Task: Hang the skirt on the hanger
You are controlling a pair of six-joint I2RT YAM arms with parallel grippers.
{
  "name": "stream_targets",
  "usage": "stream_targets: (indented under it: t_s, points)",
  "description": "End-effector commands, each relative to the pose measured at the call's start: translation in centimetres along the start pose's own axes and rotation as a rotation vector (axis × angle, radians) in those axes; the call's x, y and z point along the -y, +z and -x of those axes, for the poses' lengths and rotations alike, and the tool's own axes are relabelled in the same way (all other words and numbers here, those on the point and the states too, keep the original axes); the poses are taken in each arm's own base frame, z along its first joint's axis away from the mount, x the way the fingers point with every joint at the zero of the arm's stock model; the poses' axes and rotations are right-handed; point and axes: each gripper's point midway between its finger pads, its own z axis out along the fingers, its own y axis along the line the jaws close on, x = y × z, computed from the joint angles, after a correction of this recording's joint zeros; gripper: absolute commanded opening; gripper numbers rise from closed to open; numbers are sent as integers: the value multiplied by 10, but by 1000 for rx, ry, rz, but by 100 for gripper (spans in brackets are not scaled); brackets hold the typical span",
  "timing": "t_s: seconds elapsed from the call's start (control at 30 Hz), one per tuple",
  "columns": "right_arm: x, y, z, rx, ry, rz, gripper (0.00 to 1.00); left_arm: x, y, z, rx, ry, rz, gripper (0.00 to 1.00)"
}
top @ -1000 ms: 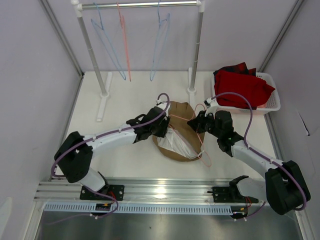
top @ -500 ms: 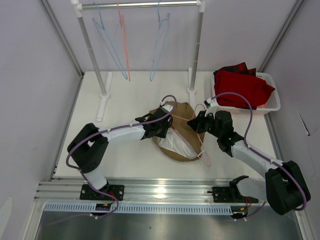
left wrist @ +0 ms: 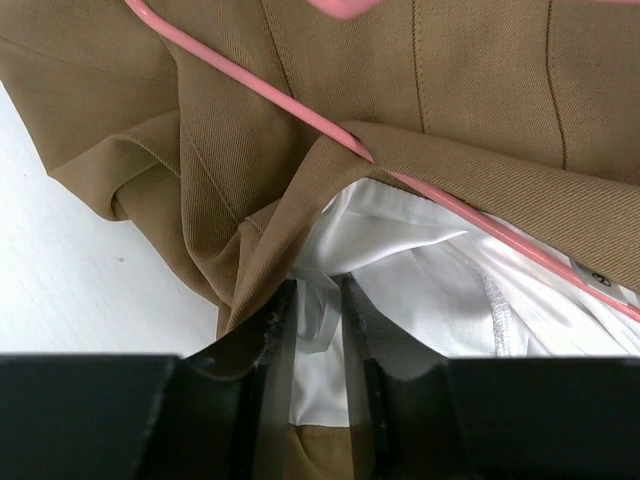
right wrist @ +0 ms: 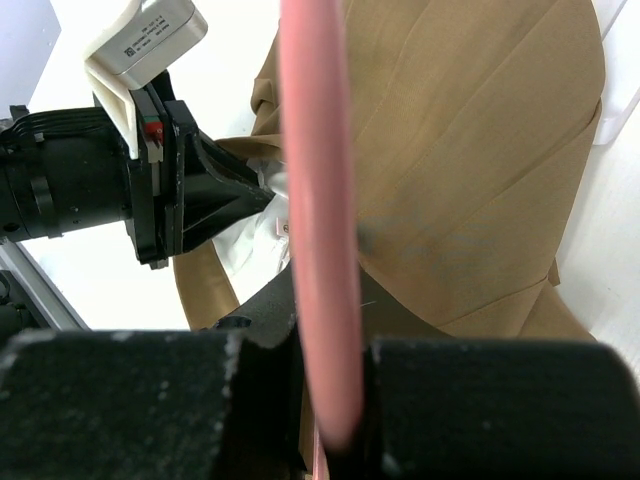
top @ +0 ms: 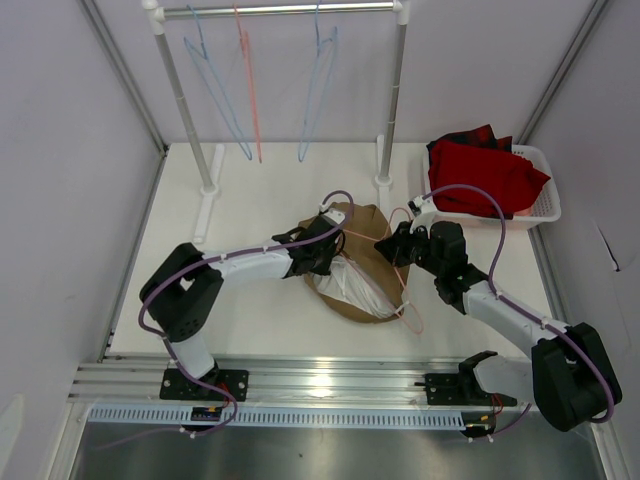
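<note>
The tan-brown skirt (top: 366,226) lies crumpled mid-table with its pale lining (top: 352,283) turned out. The salmon-pink hanger (top: 405,297) lies across it, one wire passing under the waist edge (left wrist: 350,140). My left gripper (top: 333,262) is at the skirt's left edge. In the left wrist view its jaws (left wrist: 312,300) stand narrow, closing around a fold of white lining (left wrist: 430,280). My right gripper (top: 388,243) is at the skirt's upper right, shut on the hanger's wire (right wrist: 315,200), which runs up between its fingers (right wrist: 330,400) over the skirt (right wrist: 470,150).
A white basket (top: 541,206) with red cloth stands at the back right. Behind the skirt is a clothes rack (top: 280,10) with two light blue hangers (top: 225,100) (top: 320,90) and a pink one (top: 248,80). Its posts stand on the table (top: 210,185) (top: 383,180).
The left arm's elbow has moved away from the table's left edge, and its gripper has pushed slightly into the skirt's lining while its jaws narrowed. The right arm and hanger have not moved.
</note>
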Motion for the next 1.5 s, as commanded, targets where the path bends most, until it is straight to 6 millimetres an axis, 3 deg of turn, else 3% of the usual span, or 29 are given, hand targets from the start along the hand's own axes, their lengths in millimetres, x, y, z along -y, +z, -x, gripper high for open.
stream_targets:
  t_s: [0.0,0.43,0.7,0.97,1.37,1.47]
  points:
    - [-1,-2,18,55,-39,-12,0,-1,2,8,32,0,-3,28]
    - [0,-3,19,56,-39,-13,0,-1,8,5,16,2,-6,15]
    - [-4,-5,23,65,-41,-3,0,2,-9,23,54,-53,-90,0]
    - [-18,-11,35,89,-40,34,0,16,-25,36,46,-191,-318,0]
    - [-43,-26,42,107,-22,100,0,0,-22,45,50,-466,-472,0]
    - [-48,-31,41,105,-18,122,0,-11,-21,48,78,-518,-447,0]
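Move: The left hand is already down on the skirt: the left end of its waistband lies at the part-open fingers, about 1 cm ahead and 1 cm to the left. The white lining's middle is some 6 cm to the right and 4 cm back, 1 cm lower; the pink hanger's middle about 11 cm right, level ahead and some 4 cm higher. For the right hand, holding the hanger, that waistband end lies roughly 14 cm left, 1 cm back and 10 cm below. Staying almost in place at first, the left fingers close fully, seeming to pinch the skirt at the waistband's left end. The hand then lifts about 2 cm and eases slightly forward, while the wrist rolls some 30 degrees, swinging the fingertips from mostly down towards the right. Late on, the right hand, still gripping the hanger, raises it about 3 cm and draws it 2 cm back. ##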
